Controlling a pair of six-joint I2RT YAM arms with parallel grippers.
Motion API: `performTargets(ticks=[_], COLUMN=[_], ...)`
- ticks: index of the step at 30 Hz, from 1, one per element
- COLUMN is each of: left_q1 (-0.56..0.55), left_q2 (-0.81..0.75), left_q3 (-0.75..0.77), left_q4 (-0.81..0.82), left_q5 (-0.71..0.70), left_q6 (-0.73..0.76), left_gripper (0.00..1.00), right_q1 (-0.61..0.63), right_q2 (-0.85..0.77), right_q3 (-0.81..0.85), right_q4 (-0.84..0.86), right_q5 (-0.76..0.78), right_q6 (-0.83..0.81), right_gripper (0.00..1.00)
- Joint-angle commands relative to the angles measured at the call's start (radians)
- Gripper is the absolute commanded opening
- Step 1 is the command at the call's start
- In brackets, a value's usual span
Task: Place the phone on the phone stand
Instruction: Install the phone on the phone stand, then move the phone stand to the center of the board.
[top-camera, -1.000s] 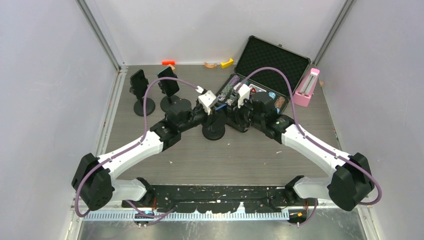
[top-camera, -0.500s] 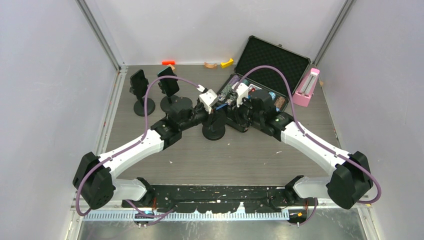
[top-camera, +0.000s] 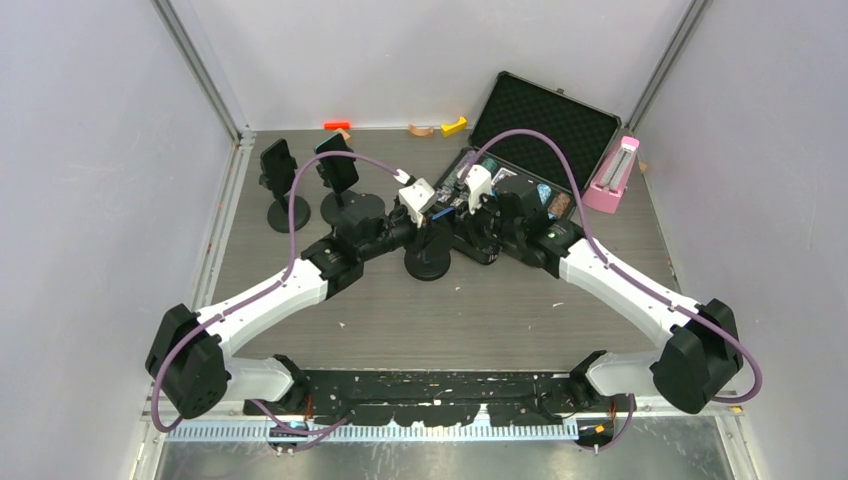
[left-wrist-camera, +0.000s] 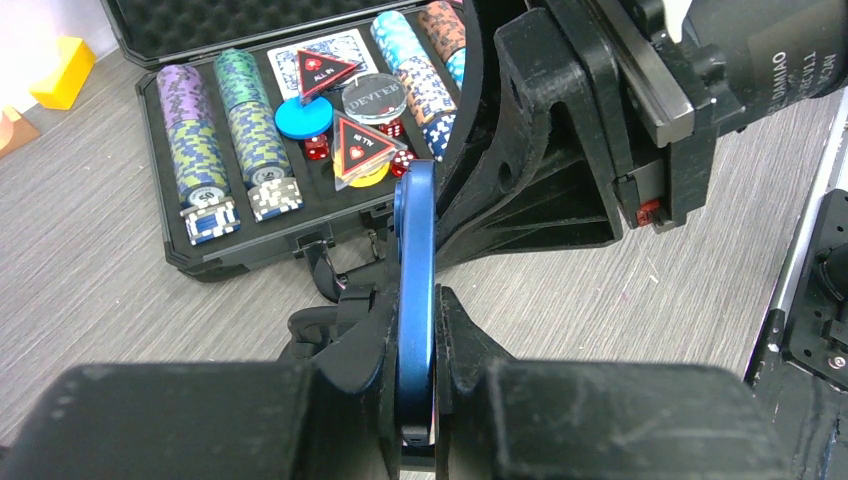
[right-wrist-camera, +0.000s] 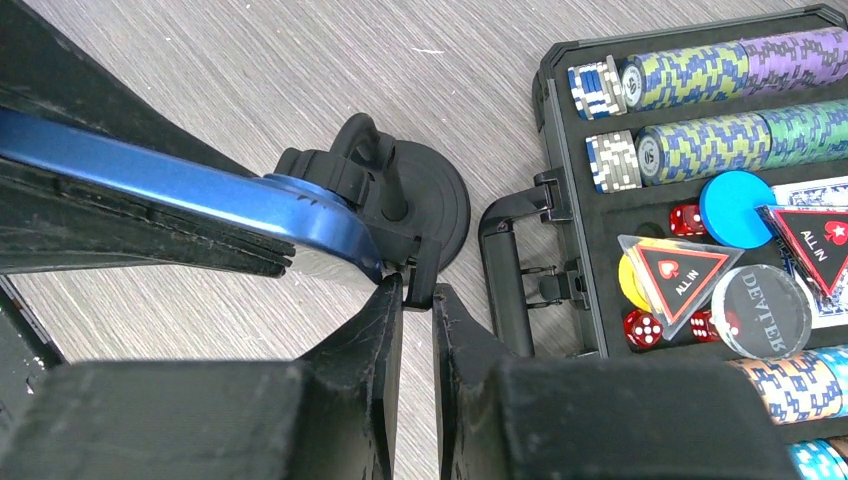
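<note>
A blue phone stands on its edge, pinched between the fingers of my left gripper, which is shut on it. The phone hangs just above the black phone stand, whose round base rests mid-table. In the right wrist view the phone slants in from the left, its corner next to the stand's holder. My right gripper is shut on a thin black tab of that holder. In the top view both grippers meet over the stand, left and right.
An open black case of poker chips, dice and cards lies right behind the stand. Two other stands stand at the back left. A pink object is at the back right, with small coloured blocks by the rear wall.
The right wrist has shifted slightly left toward the stand. The left gripper with the phone has edged a little right. Both grips are unchanged.
</note>
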Motion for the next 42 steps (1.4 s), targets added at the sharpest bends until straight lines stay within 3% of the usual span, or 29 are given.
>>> performTargets(ticks=[1, 14, 25, 35, 42], left_q1=[0.056, 0.056, 0.058, 0.058, 0.058], left_q2=[0.017, 0.025, 0.014, -0.007, -0.027], left_q3=[-0.005, 0.001, -0.009, 0.035, 0.073], left_q4=[-0.161, -0.161, -0.145, -0.176, -0.21], left_q5=[-0.154, -0.114, -0.081, -0.052, -0.018], left_q6=[0.064, 0.056, 0.061, 0.086, 0.103], left_gripper=[0.0, 0.0, 0.0, 0.45, 0.51], right_q1=[0.001, 0.0, -0.001, -0.045, -0.077], right_q2=[-0.008, 0.008, -0.018, -0.078, -0.092], right_q3=[0.063, 0.083, 0.083, 0.007, -0.03], right_q4=[-0.111, -0.131, -0.144, -0.119, -0.096], right_q5=[-0.004, -0.058, -0.058, -0.089, -0.114], right_q6=[-0.039, -0.026, -0.051, -0.063, -0.06], right_gripper=[0.15, 0.39, 0.43, 0.45, 0.45])
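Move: The left hand already pinches the blue phone at its left edge; the phone's middle is about 3 cm right, 1 cm ahead and 2 cm below. The stand's base is some 2 cm left and 20 cm down, with the case handle about 9 cm right and 4 cm ahead. From the right hand, still on the clamp jaw, the phone's middle is about 4 cm left, 1 cm back and 1 cm down; the base is some 6 cm left and 16 cm down. Open the right fingers to free the clamp jaw, draw that hand back about 2 cm and slightly down, then ease it roughly 2.5 cm right, away from the stand. Meanwhile keep the left pinch and shift phone and stand about 1.5 cm forward and as far left; then open the left fingers around them, sinking 2 cm and edging farther left. ##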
